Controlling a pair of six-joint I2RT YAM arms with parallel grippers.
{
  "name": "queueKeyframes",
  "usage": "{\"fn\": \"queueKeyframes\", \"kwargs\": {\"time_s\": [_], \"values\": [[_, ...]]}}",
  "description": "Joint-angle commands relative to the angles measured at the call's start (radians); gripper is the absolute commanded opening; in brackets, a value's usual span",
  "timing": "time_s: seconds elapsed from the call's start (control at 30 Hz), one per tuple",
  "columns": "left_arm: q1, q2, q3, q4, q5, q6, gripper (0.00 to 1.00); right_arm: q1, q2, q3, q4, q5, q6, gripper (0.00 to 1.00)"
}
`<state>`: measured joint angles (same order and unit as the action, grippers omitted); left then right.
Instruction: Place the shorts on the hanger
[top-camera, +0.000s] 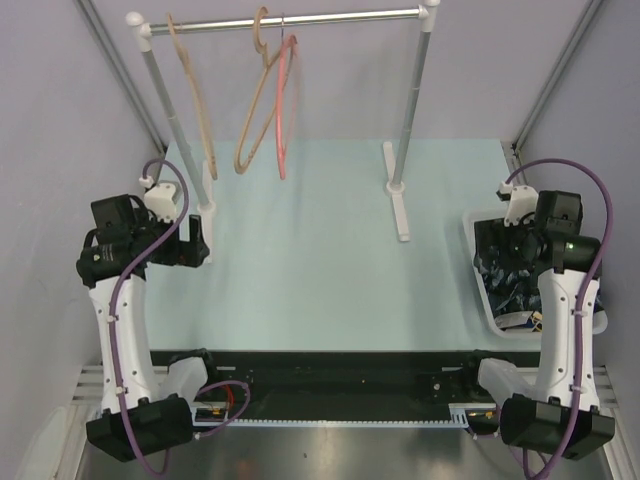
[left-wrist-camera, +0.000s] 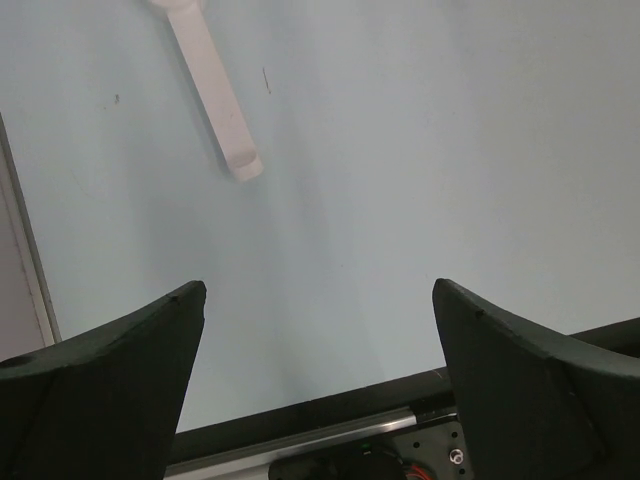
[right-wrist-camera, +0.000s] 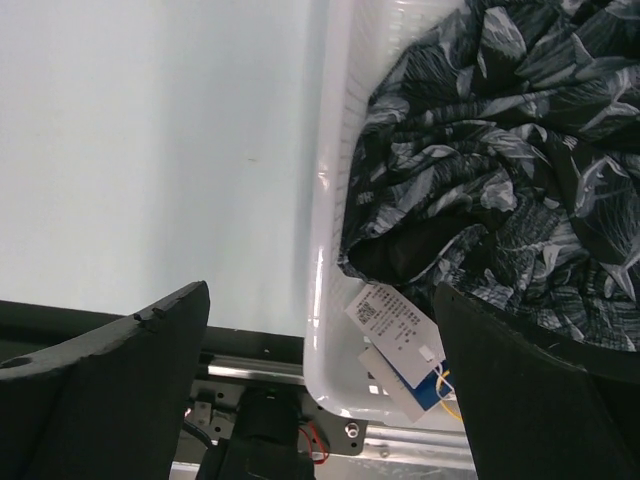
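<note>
The shorts (right-wrist-camera: 500, 150), dark navy with a pale leaf print, lie crumpled in a white basket (right-wrist-camera: 330, 200) at the table's right edge, and their paper tags (right-wrist-camera: 395, 320) lie inside the basket's near corner. From above, the shorts (top-camera: 500, 270) fill the basket (top-camera: 472, 240). My right gripper (right-wrist-camera: 320, 290) hovers open above the basket's left rim, holding nothing. The pink-red hanger (top-camera: 283, 110) hangs from the rail (top-camera: 330, 20) at the back, next to a tan wooden one. My left gripper (left-wrist-camera: 318, 288) is open over bare table at the left.
Two tan wooden hangers (top-camera: 190, 90) (top-camera: 255, 110) hang on the same rail. The rack's white feet (top-camera: 398, 205) (left-wrist-camera: 215, 95) rest on the pale blue table top. A black rail (top-camera: 330, 365) runs along the near edge between the arm bases.
</note>
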<state>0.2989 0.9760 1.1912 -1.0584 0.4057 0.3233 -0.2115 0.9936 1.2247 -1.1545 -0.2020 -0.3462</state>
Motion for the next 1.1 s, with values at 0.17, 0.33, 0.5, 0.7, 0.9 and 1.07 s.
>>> {"fn": "queueKeyframes", "kwargs": {"time_s": [0.17,0.33,0.5,0.7,0.9,1.07], "values": [[-0.001,-0.048,0.096,0.009,0.090,0.010,1.00,-0.270,0.115,0.055,-0.011,-0.069,-0.181,1.00],[0.000,-0.094,0.102,0.050,0.142,-0.016,1.00,-0.432,0.232,0.061,-0.024,-0.111,-0.276,1.00],[-0.001,-0.092,0.105,0.032,0.287,0.000,1.00,-0.448,0.376,0.061,-0.008,-0.091,-0.271,1.00],[-0.004,-0.066,0.099,0.031,0.328,0.008,1.00,-0.424,0.529,0.029,0.044,-0.065,-0.220,1.00],[-0.004,-0.066,0.084,0.028,0.338,0.034,1.00,-0.371,0.608,-0.099,0.248,0.076,-0.191,1.00],[-0.007,-0.083,0.058,0.049,0.349,0.028,1.00,-0.327,0.706,-0.134,0.305,0.089,-0.162,0.96]]}}
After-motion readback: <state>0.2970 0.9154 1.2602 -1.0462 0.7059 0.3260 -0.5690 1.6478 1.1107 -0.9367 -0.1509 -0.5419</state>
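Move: The shorts lie heaped in the white basket, their middle about 14 cm to the right of the right hand, 2 cm ahead and some 20 cm below. The basket's middle is roughly 17 cm right, 1 cm ahead; the paper tags in its near end are 12 cm right and 14 cm back. The rack's right foot is about 23 cm ahead and 20 cm left. From the left hand the shorts are roughly 98 cm right, level fore and aft, 21 cm below. The right hand's wide-open fingertips come down to the shorts in the basket and seem to reach in among the folds: the hand first sweeps about 11 cm right, over the basket's rim, then sinks, some 18 cm in all, tipping about 30 degrees until the fingers point nearly straight down. Meanwhile the left hand, empty and open, rises and shifts right about 5 cm each way, turning slightly clockwise. ##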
